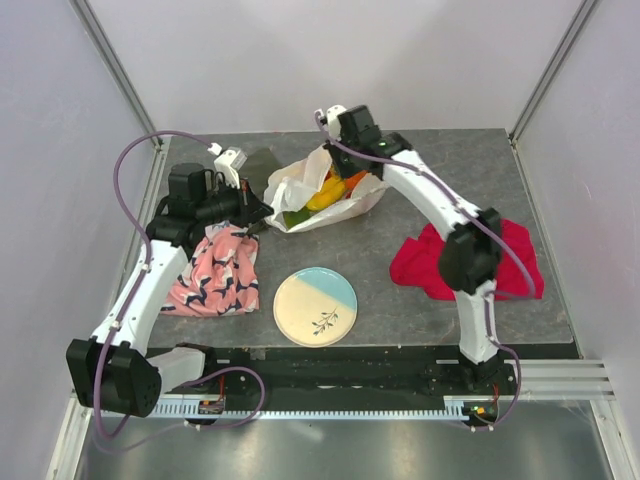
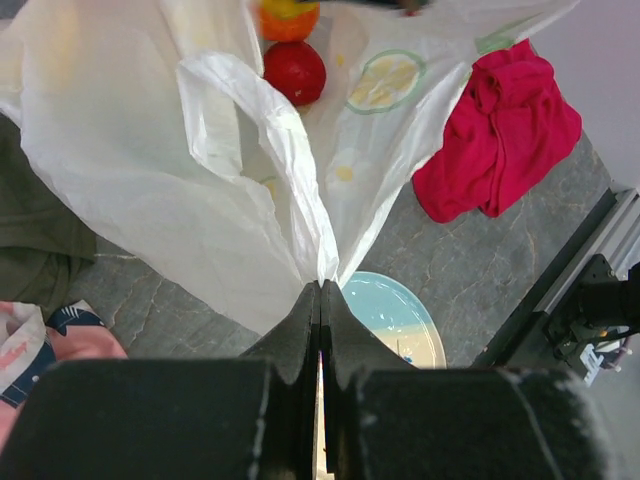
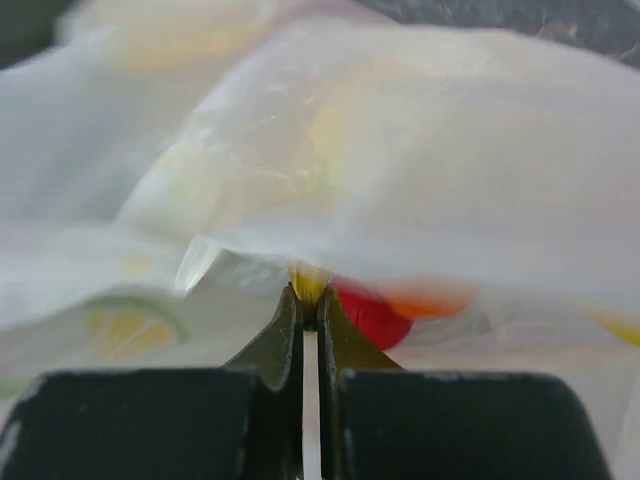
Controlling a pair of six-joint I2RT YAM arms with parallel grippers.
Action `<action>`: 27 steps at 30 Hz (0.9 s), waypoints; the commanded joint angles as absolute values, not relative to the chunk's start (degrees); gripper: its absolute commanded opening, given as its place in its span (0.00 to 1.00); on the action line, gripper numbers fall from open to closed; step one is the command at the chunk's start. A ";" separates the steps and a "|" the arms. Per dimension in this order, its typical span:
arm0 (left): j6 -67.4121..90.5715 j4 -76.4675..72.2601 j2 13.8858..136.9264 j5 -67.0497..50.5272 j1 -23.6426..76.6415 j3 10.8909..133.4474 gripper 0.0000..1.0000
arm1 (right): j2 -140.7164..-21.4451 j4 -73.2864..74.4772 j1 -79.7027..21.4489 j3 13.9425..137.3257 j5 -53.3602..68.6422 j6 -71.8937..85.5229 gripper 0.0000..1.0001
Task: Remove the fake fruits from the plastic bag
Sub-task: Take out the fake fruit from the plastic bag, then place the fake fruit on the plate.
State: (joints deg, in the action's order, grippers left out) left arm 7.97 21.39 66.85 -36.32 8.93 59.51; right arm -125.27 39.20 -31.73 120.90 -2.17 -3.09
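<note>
The white plastic bag (image 1: 300,185) lies at the back middle of the table, mouth open. In it show a yellow banana (image 1: 324,196), an orange fruit (image 1: 355,181) and a green one (image 1: 295,216). My left gripper (image 1: 262,216) is shut on the plastic bag's near-left edge (image 2: 300,170), the film pinched between its tips (image 2: 320,284). Past it lie a red apple (image 2: 295,72) and an orange fruit (image 2: 290,20). My right gripper (image 1: 338,168) reaches into the bag from behind. It (image 3: 308,290) is shut on the end of a yellow fruit (image 3: 309,280), beside the red apple (image 3: 372,316).
A cream-and-blue plate (image 1: 315,307) sits at the front middle. A pink patterned cloth (image 1: 215,272) lies under my left arm and a red cloth (image 1: 425,262) at the right. A dark green cloth (image 1: 262,163) lies just left of the bag.
</note>
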 commanded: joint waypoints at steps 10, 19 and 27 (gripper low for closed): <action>8.96 12.66 72.50 -34.98 8.70 66.69 0.02 | -90.01 44.29 -32.17 95.90 41.02 -14.40 0.01; 7.22 12.83 79.26 -34.19 8.61 75.31 0.02 | -86.66 44.29 -42.86 88.34 46.06 -37.67 0.03; 5.10 13.89 83.58 -33.05 8.61 79.71 0.01 | -83.41 36.05 -54.66 74.11 44.56 -49.75 0.01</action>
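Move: The right hand already pinches a fake banana by its stem inside the bag mouth. The plate lies some 30 cm back and about 5 cm left of this hand, roughly 15 cm lower. The plastic bag's middle is about 3 cm back, 3 cm left and 8 cm below; the pink cloth is some 20 cm back and 30 cm left. From the left hand, the plate lies about 14 cm back, 10 cm right and 22 cm lower. Up and back goes the right hand first, drawing the banana out of the bag mouth with about 16 cm of rise, then on back while sinking some 10 cm to above the plate, about 33 cm back in all, swinging roughly 75 degrees counter-clockwise. Its fingers stay shut on the stem. The left hand, still gripping the bag's rim, carries it about 9 cm forward and 5 cm up. ##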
